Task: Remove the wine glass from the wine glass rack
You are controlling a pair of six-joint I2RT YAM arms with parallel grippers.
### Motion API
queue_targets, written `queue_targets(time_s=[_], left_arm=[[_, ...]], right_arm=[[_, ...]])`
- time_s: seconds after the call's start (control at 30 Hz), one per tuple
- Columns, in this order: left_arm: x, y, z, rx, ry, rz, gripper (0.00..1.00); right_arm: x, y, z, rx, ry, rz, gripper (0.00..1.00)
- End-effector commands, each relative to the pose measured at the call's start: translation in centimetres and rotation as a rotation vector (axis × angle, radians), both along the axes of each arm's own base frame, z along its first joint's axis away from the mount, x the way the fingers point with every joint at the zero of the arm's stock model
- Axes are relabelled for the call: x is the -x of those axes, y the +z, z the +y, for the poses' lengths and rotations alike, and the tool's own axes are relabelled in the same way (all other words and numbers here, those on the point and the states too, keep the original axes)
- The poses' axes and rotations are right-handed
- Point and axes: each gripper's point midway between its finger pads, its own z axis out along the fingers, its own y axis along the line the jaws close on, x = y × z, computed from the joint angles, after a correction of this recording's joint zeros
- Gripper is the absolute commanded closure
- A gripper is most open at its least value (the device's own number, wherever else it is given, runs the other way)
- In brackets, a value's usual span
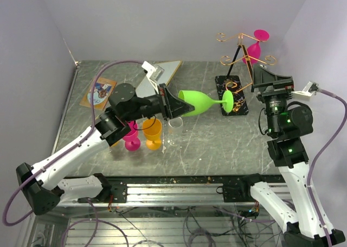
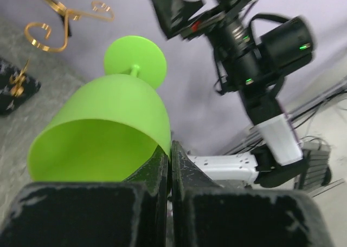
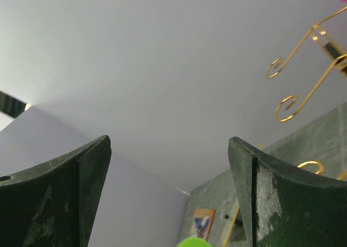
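My left gripper [image 1: 174, 103] is shut on the rim of a green wine glass [image 1: 199, 102], one finger inside the bowl and one outside. The glass lies sideways in the air, its foot [image 1: 228, 100] pointing at the wine glass rack [image 1: 238, 46], high above the rack's black base [image 1: 232, 95]. In the left wrist view the green wine glass [image 2: 103, 127] is pinched at my left gripper [image 2: 169, 149]. A pink wine glass [image 1: 255, 45] hangs upside down on the rack's far arm. My right gripper [image 1: 271, 76] stands open and holds nothing, right of the rack; the right wrist view shows its gripper [image 3: 169, 165] wide open beside the rack's gold curls [image 3: 295, 89].
A pink glass [image 1: 131, 138] and an orange glass [image 1: 153, 134] stand on the table under my left arm, with a clear glass [image 1: 173, 128] beside them. A picture card [image 1: 98, 92] and a flat board [image 1: 162, 76] lie at the back left.
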Motion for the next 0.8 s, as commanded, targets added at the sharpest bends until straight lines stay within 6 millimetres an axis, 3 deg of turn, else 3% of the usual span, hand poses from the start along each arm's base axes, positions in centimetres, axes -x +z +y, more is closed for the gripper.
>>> queue_targets(time_s=[0.0,0.4,0.67,0.77], left_arm=[[-1.2,-7.0,-0.5,-0.301,0.098,0.024,0.93],[3.0,-16.3,-2.9,-0.861,0.176,-0.067,0.93],[4.5,-22.9,-0.2,-1.195,0.174,-0.05,0.93],[4.7,-24.4,1.3,-1.279,0.182,-0.024,0.93]], right_arm=[[0.2,-0.6,-2.8,0.079,-0.16,0.033,0.12],[0.8,-0.7,-4.3,0.102,-0.239,0.042,0.12],[0.8,-0.7,-4.5,0.108,-0.248,0.046,0.12],[0.7,-0.9,-4.4,0.112,-0.249,0.051,0.12]])
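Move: The green wine glass, held by its rim in the left fingers, lies nearly flat, its middle some 10 cm right of that hand and 3 cm ahead. The free spot it seems bound for is about 8 cm ahead, 8 cm right and 42 cm below. The clear glass stands 8 cm ahead, 2 cm left and 32 cm below; the orange glass is 10 cm left of it. From the right hand, the spot lies roughly 22 cm left, 2 cm back and 46 cm below. The green glass, still pinched at its rim, is swung foot-down as the left hand sinks some 24 cm towards the table beside the clear glass, drawing back 5 cm, easing first right, then partly left again. The wrist tips about 65 degrees, from pointing right to steeply down. The empty right hand, still open, drifts 4 cm right, turning slightly clockwise. ##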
